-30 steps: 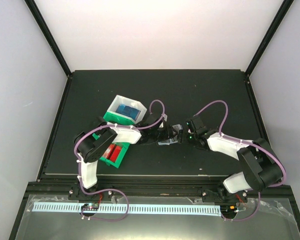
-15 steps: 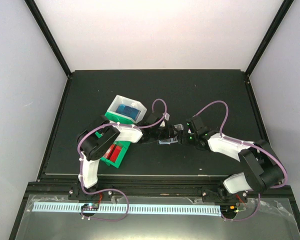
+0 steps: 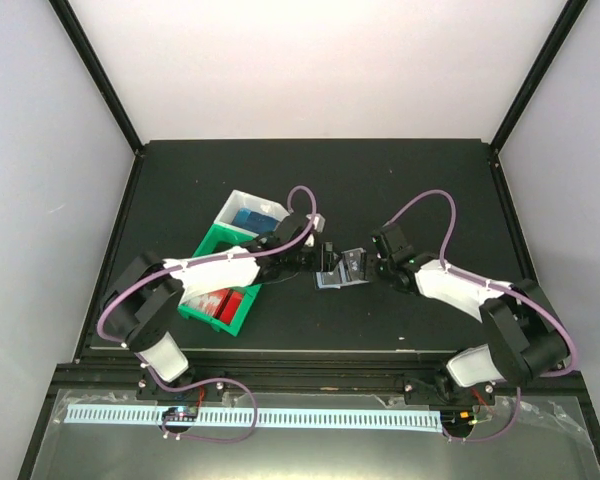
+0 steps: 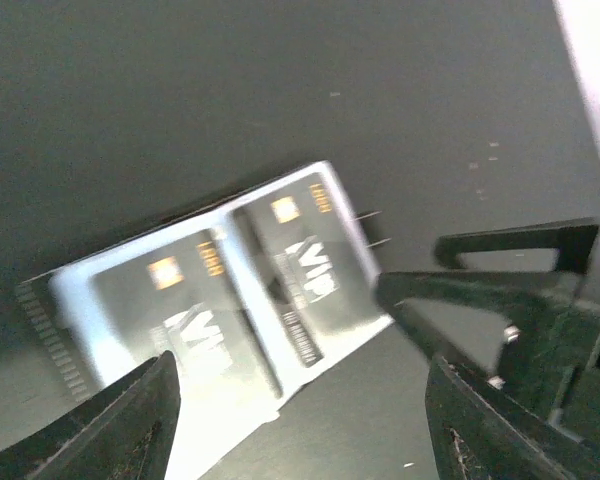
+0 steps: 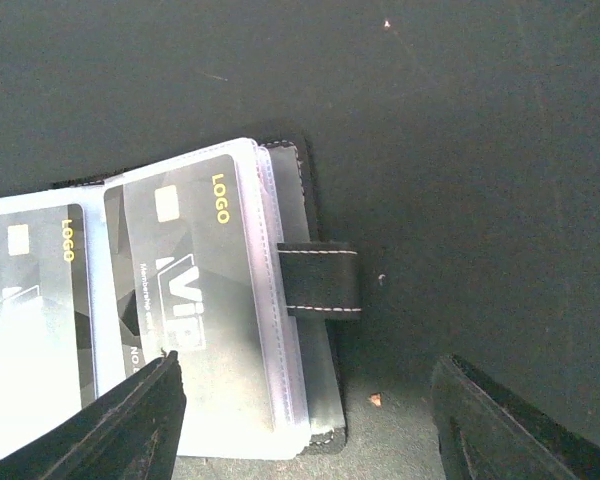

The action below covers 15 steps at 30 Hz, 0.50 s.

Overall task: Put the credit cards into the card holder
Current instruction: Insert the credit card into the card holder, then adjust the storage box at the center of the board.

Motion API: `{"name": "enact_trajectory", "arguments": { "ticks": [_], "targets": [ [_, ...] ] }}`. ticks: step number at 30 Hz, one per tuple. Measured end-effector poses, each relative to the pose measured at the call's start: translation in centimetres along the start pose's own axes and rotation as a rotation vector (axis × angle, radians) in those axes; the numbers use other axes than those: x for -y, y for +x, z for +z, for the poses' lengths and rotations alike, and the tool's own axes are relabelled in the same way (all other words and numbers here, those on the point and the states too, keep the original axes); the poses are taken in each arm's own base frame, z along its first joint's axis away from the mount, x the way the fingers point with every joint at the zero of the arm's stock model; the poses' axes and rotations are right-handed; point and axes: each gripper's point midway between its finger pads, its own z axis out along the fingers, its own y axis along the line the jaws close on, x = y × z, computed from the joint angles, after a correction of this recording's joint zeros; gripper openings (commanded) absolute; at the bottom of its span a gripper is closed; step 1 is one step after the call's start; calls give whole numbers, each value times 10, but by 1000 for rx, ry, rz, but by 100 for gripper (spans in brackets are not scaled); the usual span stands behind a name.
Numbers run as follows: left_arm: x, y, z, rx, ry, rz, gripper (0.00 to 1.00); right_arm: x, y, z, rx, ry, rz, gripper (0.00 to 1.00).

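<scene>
The card holder [image 3: 343, 267] lies open and flat on the black table between both grippers. Its clear sleeves hold two grey VIP cards [image 4: 302, 265] [image 5: 195, 290], and its black snap strap [image 5: 320, 280] sticks out to the right. My left gripper [image 3: 321, 262] [image 4: 300, 440] hovers open at the holder's left edge, with nothing pinched between its fingers. At the strap side my right gripper [image 3: 378, 263] [image 5: 310, 430] is also open and holds nothing. More credit cards lie in the trays: blue ones [image 3: 255, 219] and red ones [image 3: 223, 304].
A white tray [image 3: 235, 205] rests against a green tray [image 3: 212, 252] at the left, under my left arm. The right gripper's fingers [image 4: 500, 290] show at the right of the left wrist view. Black frame posts edge the table.
My left arm has stretched out lower and its jaws have widened, drawing a little off the holder. The holder now lies flatter and more exposed. The right gripper has barely shifted.
</scene>
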Motion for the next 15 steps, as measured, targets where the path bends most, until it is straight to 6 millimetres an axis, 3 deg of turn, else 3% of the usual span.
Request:
{"name": "enact_trajectory", "arguments": {
  "ticks": [4, 10, 15],
  "targets": [
    [-35, 7, -10, -9, -102, 3, 68, -1, 3, 4, -20, -3, -4, 69],
    [-111, 60, -22, -127, -336, -40, 68, -4, 7, 5, -41, -18, 5, 70],
    [-136, 74, -53, -112, -454, -49, 69, -7, 9, 5, -55, -39, 19, 70]
  ]
}}
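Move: The green tray's middle lies roughly 29 cm to the left hand's left, 5 cm back and 6 cm lower. In its near compartment, the red cards are about 30 cm left and 11 cm back of that hand; the blue cards are some 19 cm left and 11 cm ahead. The card holder is almost under the hand, about 3 cm right and 1 cm back. From the right hand, the green tray is about 39 cm left and 4 cm back. Away from the filled card holder and towards the near right side of the green tray, the empty left hand sweeps about 14 cm left while sinking about 8 cm and drawing some 5 cm back; the sinking stops before the sideways travel does. Its fingers stay open and tip some 25 degrees to point more steeply down, ending close beside the tray wall. ##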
